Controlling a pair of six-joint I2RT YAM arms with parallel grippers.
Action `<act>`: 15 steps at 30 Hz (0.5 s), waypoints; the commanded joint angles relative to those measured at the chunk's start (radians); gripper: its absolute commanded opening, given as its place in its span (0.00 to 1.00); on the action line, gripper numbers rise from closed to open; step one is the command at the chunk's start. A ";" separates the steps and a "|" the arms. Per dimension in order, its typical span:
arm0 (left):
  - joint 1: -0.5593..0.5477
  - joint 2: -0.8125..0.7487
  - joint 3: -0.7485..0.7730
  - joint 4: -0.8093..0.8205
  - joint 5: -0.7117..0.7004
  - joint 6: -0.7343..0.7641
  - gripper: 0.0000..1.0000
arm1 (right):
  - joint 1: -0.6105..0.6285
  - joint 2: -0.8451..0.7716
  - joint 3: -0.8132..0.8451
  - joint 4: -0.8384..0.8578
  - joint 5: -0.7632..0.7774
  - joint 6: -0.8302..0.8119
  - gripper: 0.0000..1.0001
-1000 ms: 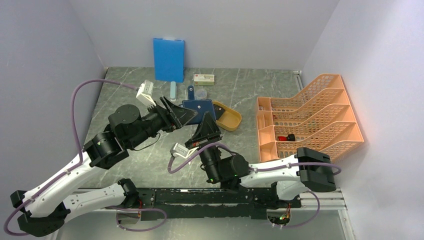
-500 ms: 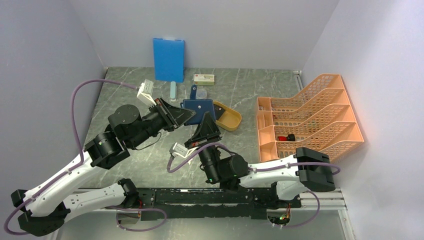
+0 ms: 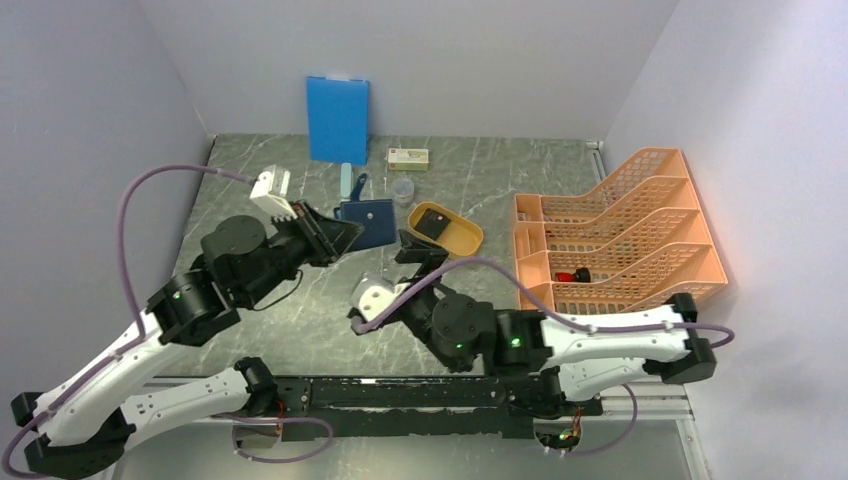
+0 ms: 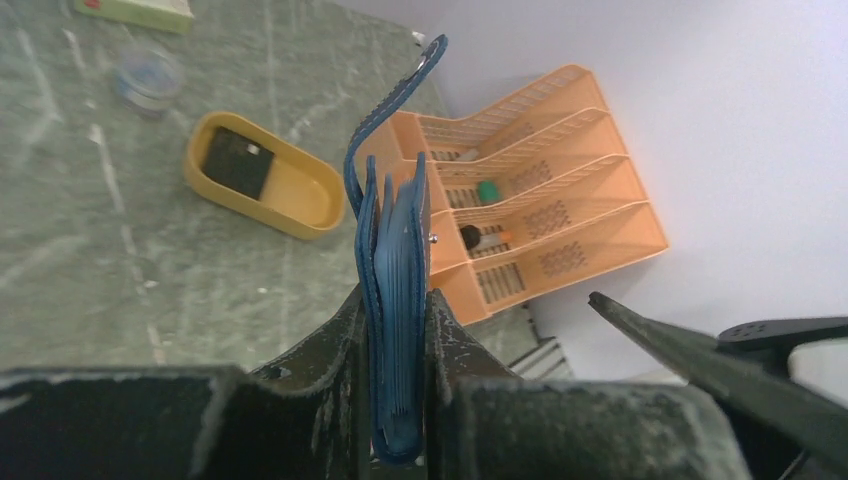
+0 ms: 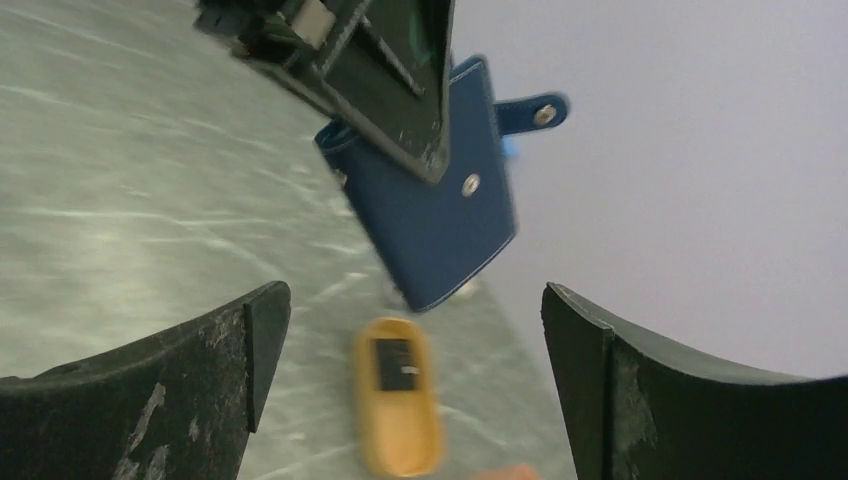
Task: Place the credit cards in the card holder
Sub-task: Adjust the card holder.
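Note:
My left gripper [image 3: 335, 232] is shut on the dark navy card holder [image 3: 365, 222], which it holds edge-up off the table. In the left wrist view the card holder [image 4: 398, 300] is pinched between both fingers, clasp tab curling upward and lighter blue layers showing inside. My right gripper [image 3: 418, 247] is open and empty, just right of the holder and near the yellow-orange oval tray [image 3: 465, 245]. One black credit card [image 3: 432, 224] lies in that tray. The right wrist view shows the card holder [image 5: 430, 230] ahead, with the tray [image 5: 400, 440] and the card [image 5: 392, 362] below.
An orange file organizer [image 3: 620, 230] stands at the right. A large blue board [image 3: 337, 118] leans on the back wall. A small box [image 3: 408, 157], a clear cup [image 3: 403, 190] and a pale blue strip [image 3: 345, 180] lie behind the holder.
My right gripper opened, let go of the card holder and drew back, uncovering the tray. The left gripper shut on the holder and carried it a little to the left.

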 commanded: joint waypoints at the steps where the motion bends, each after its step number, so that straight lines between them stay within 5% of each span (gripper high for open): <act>1: 0.003 -0.097 0.050 -0.100 -0.057 0.187 0.05 | -0.001 -0.098 0.082 -0.590 -0.339 0.670 1.00; 5: 0.003 -0.155 0.045 -0.146 0.117 0.317 0.05 | -0.071 -0.253 0.026 -0.530 -0.564 0.825 1.00; 9: 0.003 -0.182 0.044 -0.174 0.421 0.411 0.05 | -0.291 -0.391 -0.026 -0.439 -0.864 0.961 1.00; 15: 0.003 -0.242 -0.011 -0.121 0.660 0.434 0.05 | -0.495 -0.426 -0.090 -0.304 -1.233 1.173 0.94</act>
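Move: The card holder is in the left hand, its middle about 2 cm ahead of that hand's point and 3 cm to the right, level with it. From the empty right hand it lies some 6 cm ahead and 4 cm left, at about the same height. Far below on the table, roughly 35 cm down, the yellow tray lies some 21 cm ahead of the left hand and 15 cm right; the clear cup is about 33 cm ahead and 4 cm right. Left about 4 cm and then back some 9 cm towards the robot goes the left hand, still gripping the card holder and swinging clockwise so that its fingers point more to the right. The right hand, already free and wide open, first backs off about 4 cm, then sweeps right and rises, rolling and turning counter-clockwise until its open fingers face the holder. ##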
